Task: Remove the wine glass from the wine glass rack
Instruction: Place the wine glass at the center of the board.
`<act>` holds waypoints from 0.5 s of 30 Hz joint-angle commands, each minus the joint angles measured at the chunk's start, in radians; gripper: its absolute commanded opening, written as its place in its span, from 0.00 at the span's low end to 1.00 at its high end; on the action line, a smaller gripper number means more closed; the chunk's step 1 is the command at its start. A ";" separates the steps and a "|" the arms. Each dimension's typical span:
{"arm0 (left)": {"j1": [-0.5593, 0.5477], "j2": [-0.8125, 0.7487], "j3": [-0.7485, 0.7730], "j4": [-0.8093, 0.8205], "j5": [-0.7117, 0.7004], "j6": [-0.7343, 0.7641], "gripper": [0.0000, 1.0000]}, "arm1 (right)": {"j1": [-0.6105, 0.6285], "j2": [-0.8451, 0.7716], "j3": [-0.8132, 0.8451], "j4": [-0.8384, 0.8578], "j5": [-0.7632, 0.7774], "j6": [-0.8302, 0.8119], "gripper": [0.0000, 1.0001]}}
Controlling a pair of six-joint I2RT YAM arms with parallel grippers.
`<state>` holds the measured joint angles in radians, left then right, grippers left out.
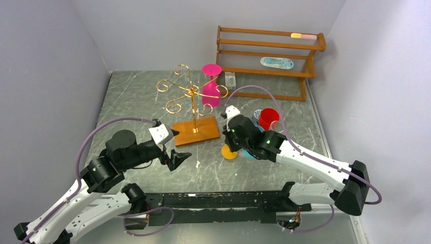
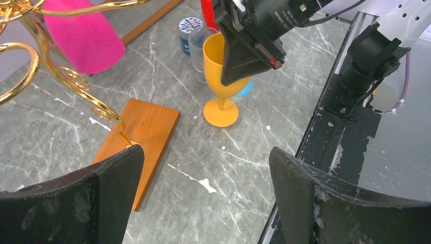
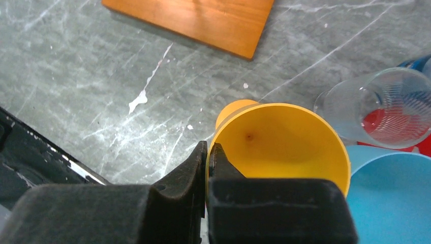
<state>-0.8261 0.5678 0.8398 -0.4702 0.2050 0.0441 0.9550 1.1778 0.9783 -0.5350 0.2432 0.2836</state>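
Note:
The gold wire wine glass rack (image 1: 192, 94) stands on its orange-brown wooden base (image 1: 195, 130) mid-table. A pink wine glass (image 1: 211, 91) hangs upside down on its right arm; it also shows in the left wrist view (image 2: 81, 35). A yellow wine glass (image 2: 219, 101) stands upright on the table right of the base. My right gripper (image 3: 208, 150) is shut on the rim of that yellow glass (image 3: 284, 142), one finger inside and one outside. My left gripper (image 2: 206, 168) is open and empty, high over the table just in front of the base (image 2: 142, 132).
A brown slatted wooden shelf (image 1: 269, 56) stands at the back right. A red cup (image 1: 268, 118), a clear glass (image 3: 376, 107) and a blue wine glass crowd close beside the yellow glass. The black mounting rail (image 1: 218, 201) runs along the near edge.

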 commanded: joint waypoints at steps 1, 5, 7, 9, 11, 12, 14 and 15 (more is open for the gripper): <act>0.004 0.000 0.022 0.000 -0.028 -0.010 0.97 | -0.001 -0.021 -0.062 0.073 -0.049 -0.021 0.01; 0.004 0.000 0.020 0.006 -0.032 -0.018 0.97 | 0.010 -0.008 -0.103 0.140 -0.021 -0.011 0.07; 0.005 0.001 0.029 -0.002 -0.032 -0.018 0.97 | 0.016 0.003 -0.093 0.130 -0.020 -0.008 0.10; 0.004 0.001 0.035 -0.008 -0.037 -0.016 0.97 | 0.019 0.003 -0.082 0.115 -0.020 -0.010 0.13; 0.005 0.000 0.036 -0.010 -0.053 -0.019 0.97 | 0.019 -0.001 -0.061 0.095 -0.028 -0.009 0.18; 0.005 0.000 0.035 -0.007 -0.057 -0.023 0.97 | 0.019 -0.004 -0.048 0.086 -0.034 -0.005 0.20; 0.005 0.001 0.030 0.001 -0.051 -0.028 0.97 | 0.019 -0.013 -0.029 0.071 -0.047 0.000 0.24; 0.004 0.002 0.026 0.005 -0.048 -0.031 0.97 | 0.019 -0.018 -0.022 0.065 -0.050 0.005 0.28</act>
<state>-0.8261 0.5678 0.8440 -0.4702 0.1780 0.0322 0.9707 1.1759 0.9047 -0.4488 0.2070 0.2764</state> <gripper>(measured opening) 0.970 0.230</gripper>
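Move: The right hand holds the orange wine glass by its rim. The glass's standing spot on the marble board lies about 3 cm ahead of the hand, 3 cm to its right and 17 cm below. The blue wine glass stands some 8 cm right of that spot, and a clear glass about 7 cm right and 8 cm farther out. The rack's wooden base is 14 cm ahead of the hand and 10 cm left. From the left hand the spot is some 9 cm ahead, 16 cm right and 28 cm below. Down by about 2.5 cm, easing back a touch, the right hand sets the orange glass's foot on the marble, its wrist nearly still. The fingers then part to roughly a quarter open, letting go of the rim but still straddling it, as the hand drifts about 1 cm left and begins to rise slightly. ##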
